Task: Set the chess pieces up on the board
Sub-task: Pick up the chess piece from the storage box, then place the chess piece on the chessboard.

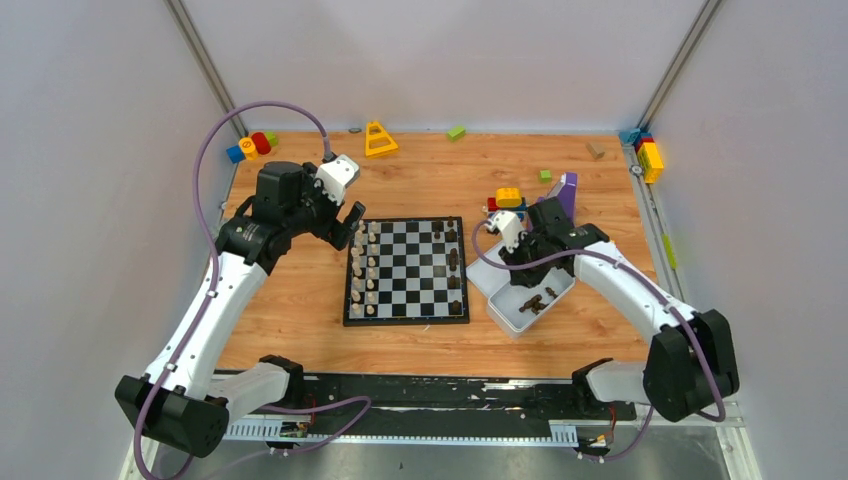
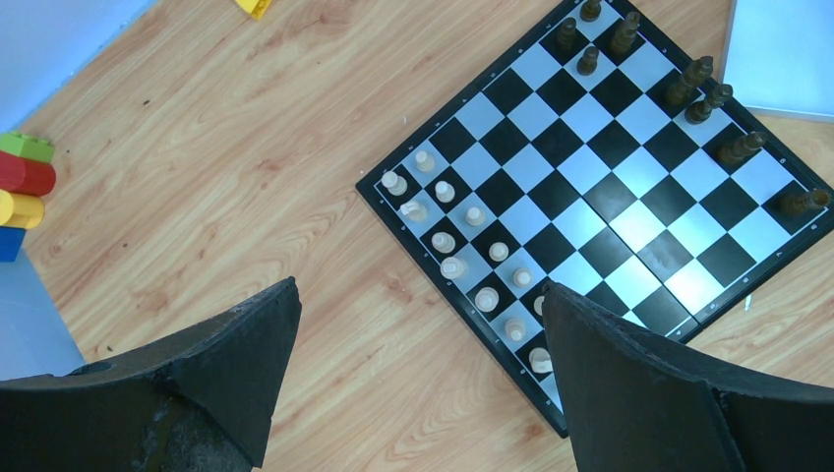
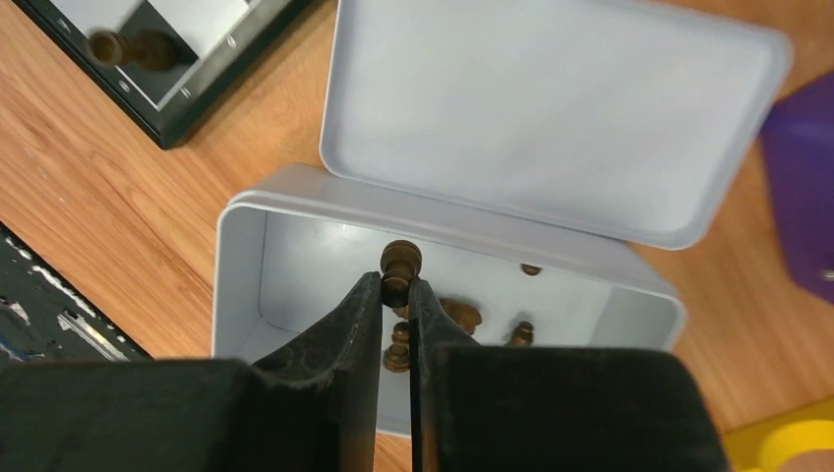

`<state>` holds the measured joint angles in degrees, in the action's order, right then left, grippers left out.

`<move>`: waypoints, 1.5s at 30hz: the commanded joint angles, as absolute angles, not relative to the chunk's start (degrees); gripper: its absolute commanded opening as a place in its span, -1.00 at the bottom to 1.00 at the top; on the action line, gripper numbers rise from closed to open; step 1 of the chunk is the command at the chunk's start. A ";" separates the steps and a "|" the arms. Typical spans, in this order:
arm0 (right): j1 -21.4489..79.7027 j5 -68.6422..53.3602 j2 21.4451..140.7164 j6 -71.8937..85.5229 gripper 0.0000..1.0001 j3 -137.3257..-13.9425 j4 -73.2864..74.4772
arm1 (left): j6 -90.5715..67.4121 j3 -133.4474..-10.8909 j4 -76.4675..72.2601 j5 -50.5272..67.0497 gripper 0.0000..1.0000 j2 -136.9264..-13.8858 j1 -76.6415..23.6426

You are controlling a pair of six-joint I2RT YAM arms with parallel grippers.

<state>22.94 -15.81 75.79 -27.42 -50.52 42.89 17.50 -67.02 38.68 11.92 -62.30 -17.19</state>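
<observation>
The board lies mid-table. Cream chess pieces stand in its two left files, and several dark chess pieces stand along its right side. To the board's right a white tray holds more dark pieces. My right gripper hangs over the tray, shut on one dark piece held by its stem. My left gripper hovers wide open above the board's far left corner, holding nothing.
The tray's lid lies between tray and board. Toy blocks sit around the far edge: a yellow triangle, a red-yellow-blue stack, a green block, a yellow block and a purple object.
</observation>
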 commanded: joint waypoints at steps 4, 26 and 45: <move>22.80 -18.89 72.83 -27.85 -1.00 -65.32 52.15 | 18.43 -66.75 36.57 12.44 1.00 -61.14 -16.79; 35.08 -18.90 112.64 -23.12 -0.99 -100.64 50.67 | 15.79 -67.59 37.38 10.97 1.00 -58.44 -16.73; 36.12 -16.81 122.27 -23.25 -0.99 -104.60 50.27 | 16.25 -66.73 36.53 11.01 1.00 -58.00 -16.68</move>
<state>35.83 -17.82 121.75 -23.62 -102.35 50.76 16.71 -67.00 38.33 11.03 -58.67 -17.19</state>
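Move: The right hand, already gripping a brown chess piece just over the storage box, is taking it to the empty square third from the far edge in the brown pawn row: about 13 cm ahead, 17 cm left and 4 cm below. The nearest pawn stands 3 cm beyond that square, and a tall brown piece some 3 cm back and 3 cm right of it. From the left hand the square lies about 5 cm ahead, 17 cm right and 22 cm below. Still pinching the brown piece in its fingertips, the right hand swings up out of the box in a quick arch, about 11 cm high, over to the left and forward, then sinks back to its starting height over the brown side of the chess board, slowing near the third pawn square. It ends some 17 cm left and 12 cm forward, turned about 10 degrees counter-clockwise, fingers shut. The open left hand rises about 2 cm. ##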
